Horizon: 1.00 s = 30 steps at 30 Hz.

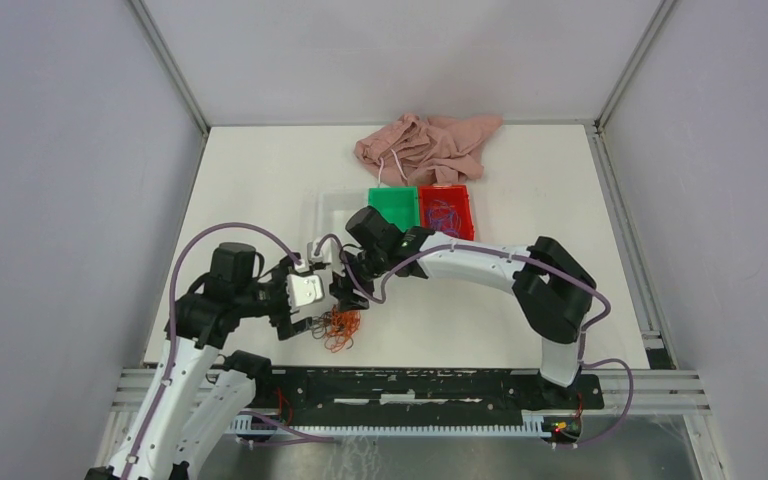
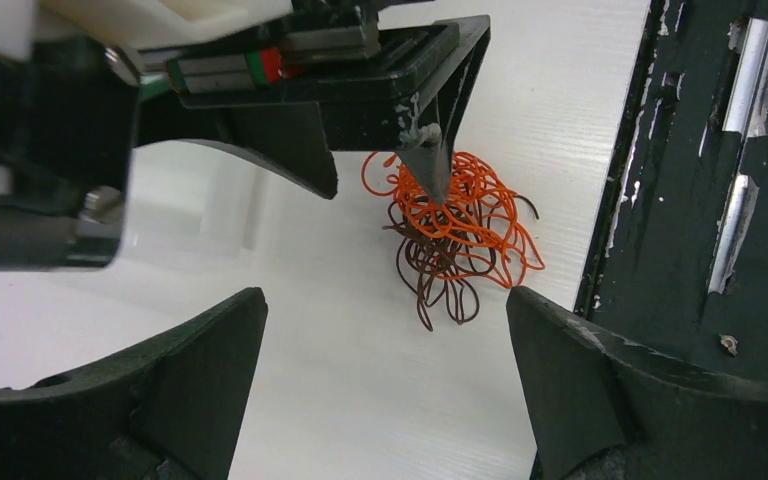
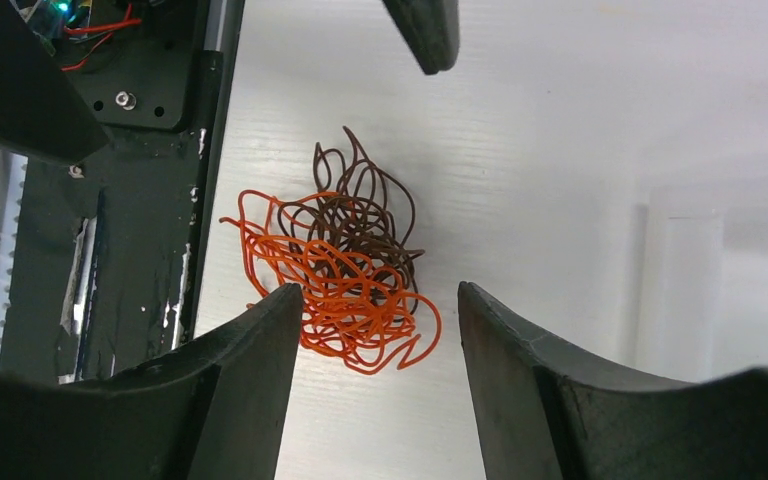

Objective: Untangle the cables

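The cables (image 1: 340,328) lie as one palm-sized tangle of orange and dark brown strands on the white table, close to the near edge. My right gripper (image 3: 380,300) hangs open over it, jaws straddling the orange side (image 3: 345,300), and one fingertip (image 2: 432,172) reaches down toward the top of the tangle (image 2: 455,225). The left gripper (image 2: 385,335) is wide open and holds nothing, with the tangle just ahead of its fingers. In the top view the left gripper (image 1: 318,318) and the right gripper (image 1: 345,298) crowd together above the tangle.
A black rail (image 1: 430,385) runs along the near table edge right beside the tangle (image 3: 140,150). Farther back stand a green bin (image 1: 392,207), a red bin (image 1: 447,211) with bluish strands, a clear tray (image 1: 332,205) and a pink cloth (image 1: 428,147).
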Tool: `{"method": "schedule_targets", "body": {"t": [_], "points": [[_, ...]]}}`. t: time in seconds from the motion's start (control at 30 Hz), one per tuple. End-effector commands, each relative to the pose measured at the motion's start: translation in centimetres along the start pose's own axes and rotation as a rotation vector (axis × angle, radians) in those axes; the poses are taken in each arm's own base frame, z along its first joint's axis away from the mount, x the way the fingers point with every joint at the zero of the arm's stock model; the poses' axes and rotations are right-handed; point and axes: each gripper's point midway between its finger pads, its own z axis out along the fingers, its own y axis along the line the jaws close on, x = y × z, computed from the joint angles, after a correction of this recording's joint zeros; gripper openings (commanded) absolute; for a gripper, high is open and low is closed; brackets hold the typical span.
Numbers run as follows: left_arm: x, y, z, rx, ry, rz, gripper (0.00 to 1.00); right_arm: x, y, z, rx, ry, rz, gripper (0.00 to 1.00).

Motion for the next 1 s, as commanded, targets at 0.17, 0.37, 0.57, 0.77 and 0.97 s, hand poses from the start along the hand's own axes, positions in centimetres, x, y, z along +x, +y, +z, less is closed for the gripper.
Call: {"method": "schedule_targets", "body": {"t": [0.17,0.37,0.57,0.77,0.97], "points": [[-2.1,0.7,-1.3,-0.06,-0.062,0.031,0.97,-0.7,1.9,1.7,-0.159,-0.03,0.004,0.62],[-2.2,0.3,-1.5,-0.072,-0.077,0.027,0.97,-0.6,1.3,2.7,-0.136,-0.043,0.054,0.5],[-2.3,0.4,-1.7,-0.086,-0.082,0.036,0.97,-1.4,0.7,2.2,-0.094,-0.068,0.06,0.13],[-1.8,0.0,-1.5,-0.094,-0.084,0.058,0.98,-3.9,0.0,0.2,-0.05,-0.156,0.115,0.03],[-2.1,-0.3,-1.0,-0.089,-0.13,0.074,0.97,-6.6,0.2,-2.0,-0.045,-0.263,0.165,0.0]]}}
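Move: The orange cable, on the near side of its tangle with the brown one, lies about 4 cm back from the half-open right hand, 2 cm to its left and 4 cm below. The brown cable's coils lie some 3 cm farther left, level with the orange. The white bin is about 16 cm ahead of the right hand, the green bin equally far out but 10 cm to the right. From the left hand, the orange cable is about 8 cm right, 1 cm back and 9 cm below. The right hand, fingers pointing left and slanting down, sinks about 3 cm while easing 1.5 cm back into the orange side of the tangle, closing its half-open fingers fully to pinch orange strands between the tips. Keeping them shut, it then rises roughly 3.5 cm, drifting slightly forward and left as the wrist turns gently by about 10 degrees, to draw the orange out of the brown. ##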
